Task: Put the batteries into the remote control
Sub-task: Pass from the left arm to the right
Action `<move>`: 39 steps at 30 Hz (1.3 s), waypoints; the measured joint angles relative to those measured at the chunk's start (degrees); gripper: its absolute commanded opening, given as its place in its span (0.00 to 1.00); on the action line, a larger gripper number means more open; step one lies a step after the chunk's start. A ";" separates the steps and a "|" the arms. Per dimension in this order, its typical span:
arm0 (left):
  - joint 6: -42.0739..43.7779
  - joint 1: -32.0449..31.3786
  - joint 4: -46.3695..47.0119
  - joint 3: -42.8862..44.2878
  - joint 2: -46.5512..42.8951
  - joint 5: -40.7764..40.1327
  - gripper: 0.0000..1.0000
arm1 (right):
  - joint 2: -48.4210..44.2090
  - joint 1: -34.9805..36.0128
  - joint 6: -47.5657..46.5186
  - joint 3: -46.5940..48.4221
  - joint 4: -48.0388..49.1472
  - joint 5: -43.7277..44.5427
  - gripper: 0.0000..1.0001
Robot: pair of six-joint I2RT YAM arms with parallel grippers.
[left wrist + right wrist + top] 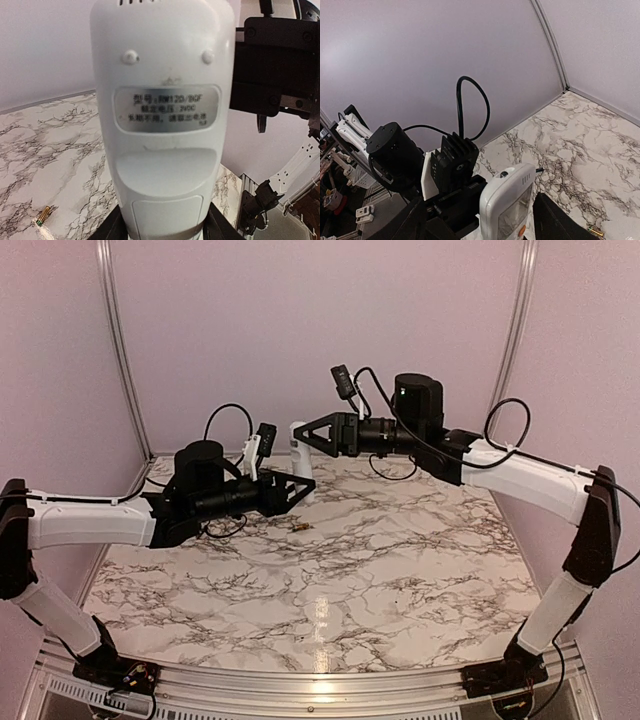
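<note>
My left gripper (298, 486) is shut on the lower end of the white remote control (301, 465) and holds it upright above the table. The left wrist view shows the remote's back (165, 125), with a silver label and the battery cover closed, between my left gripper's (165, 236) black fingers. My right gripper (297, 432) is open at the remote's top. In the right wrist view the remote's screen side (509, 207) stands between the spread fingers of the right gripper (485, 227). A golden-brown battery (300, 527) lies on the marble below; it also shows in the left wrist view (43, 215) and the right wrist view (594, 231). I cannot tell whether it is one or two.
The marble table (400, 570) is walled by pale lilac panels with metal corner posts (118, 340). Both arms meet over the back middle of the table. Loose cables hang off both wrists.
</note>
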 measured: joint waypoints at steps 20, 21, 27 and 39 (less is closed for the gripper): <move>7.63 -4.02 -16.87 9.14 4.15 -11.54 0.25 | 0.83 0.00 -8.87 4.57 -22.60 12.57 0.47; 7.80 -4.26 -17.38 9.44 4.52 -12.00 0.25 | 0.83 0.00 -8.96 4.57 -22.60 12.68 0.46; 8.50 -5.25 -19.58 10.51 5.44 -13.90 0.24 | 0.98 0.00 -8.31 4.57 -22.45 12.92 0.40; 8.61 -5.29 -20.96 12.22 6.38 -17.07 0.25 | 1.95 0.02 -8.17 4.57 -22.40 13.77 0.20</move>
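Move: The remote stands upright, held near its lower end in the left fingers. From the right hand, whose opened fingers are around its upper part, its middle is about 5 cm below and 2 cm ahead; the left fingers are roughly 10 cm below and a touch ahead. On the table, some 37 cm down, a battery lies about 7 cm ahead, with another 26 cm left of it. From the left hand, the right gripper is about 10 cm above and 2 cm back, and the remote's middle 5 cm up. The right hand sinks about 7 cm along the remote towards its middle while shifting some 3 cm forward and a little right, rolling its left side down and turning clockwise, and its fingers close well in around the remote, one across the back and the other on the screen side. Meanwhile the left hand keeps its hold near the lower end and lowers the remote about 4 cm, easing 2 cm forward and 2 cm right as it rolls its left side up by nearly 20 degrees. ##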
